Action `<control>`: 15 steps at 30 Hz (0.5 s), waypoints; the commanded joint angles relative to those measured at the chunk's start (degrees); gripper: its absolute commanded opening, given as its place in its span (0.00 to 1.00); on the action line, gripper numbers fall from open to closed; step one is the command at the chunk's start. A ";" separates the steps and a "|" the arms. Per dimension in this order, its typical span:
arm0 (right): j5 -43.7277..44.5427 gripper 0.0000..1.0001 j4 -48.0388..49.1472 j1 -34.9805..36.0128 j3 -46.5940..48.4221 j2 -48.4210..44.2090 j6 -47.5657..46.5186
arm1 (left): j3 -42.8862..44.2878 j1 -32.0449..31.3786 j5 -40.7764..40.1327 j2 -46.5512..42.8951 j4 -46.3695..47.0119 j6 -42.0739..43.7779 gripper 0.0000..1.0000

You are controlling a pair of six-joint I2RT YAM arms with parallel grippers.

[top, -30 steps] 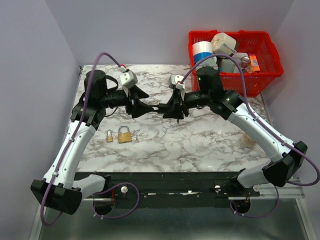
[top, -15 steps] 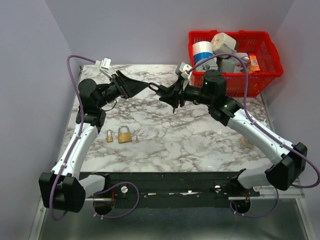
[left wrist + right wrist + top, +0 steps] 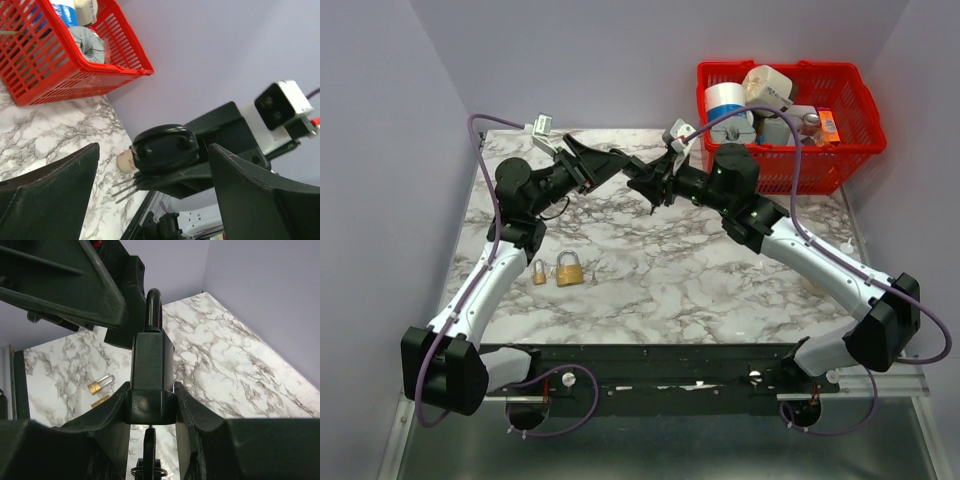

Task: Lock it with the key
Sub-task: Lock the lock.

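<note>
My right gripper (image 3: 151, 392) is shut on the body of a black padlock (image 3: 152, 357), held in the air over the back of the table. Its shackle (image 3: 153, 307) points toward the left arm. The key (image 3: 150, 447) sits in the padlock's underside, with its ring and spare keys (image 3: 125, 186) hanging off it. In the top view the padlock (image 3: 634, 177) is at the right gripper (image 3: 642, 181). My left gripper (image 3: 154, 155) stands wide open facing the padlock (image 3: 165, 145), its fingers (image 3: 55, 195) touching nothing. From above, the left gripper (image 3: 616, 160) is just left of the padlock.
Two brass padlocks (image 3: 569, 269) (image 3: 539, 271) lie on the marble table (image 3: 700, 290) at the left, also in the right wrist view (image 3: 100, 385). A red basket (image 3: 840, 150) of items stands at the back right. A small beige object (image 3: 817, 280) lies near the right edge.
Both grippers rose and moved toward the back of the table. The left jaws spread wide open. The right gripper kept its hold on the black padlock.
</note>
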 commanded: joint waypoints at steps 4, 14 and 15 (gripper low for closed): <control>7.47 0.01 10.40 2.43 0.10 0.53 -1.23 | 1.25 -2.41 -5.72 2.35 -0.81 -3.70 0.84; 12.13 0.01 11.37 3.83 0.89 1.85 -2.03 | 1.25 -4.26 -5.46 3.93 1.92 -5.20 0.71; 12.22 0.01 11.54 3.84 0.98 2.03 -2.03 | 1.34 -4.26 -5.29 4.02 2.09 -5.11 0.70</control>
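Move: The right hand already grips the black lock by its keyed end, the lock's middle about 2 cm to its left and 1 cm ahead. From the open left hand the black lock is roughly 4 cm right, level fore-and-aft, 1 cm lower. The large brass padlock lies on the table some 17 cm back, 9 cm left and 25 cm below the left hand; the small brass padlock is 7 cm farther left. Left hand goes about 2 cm right and down, partly closing astride the black lock the right edges forward-left. ##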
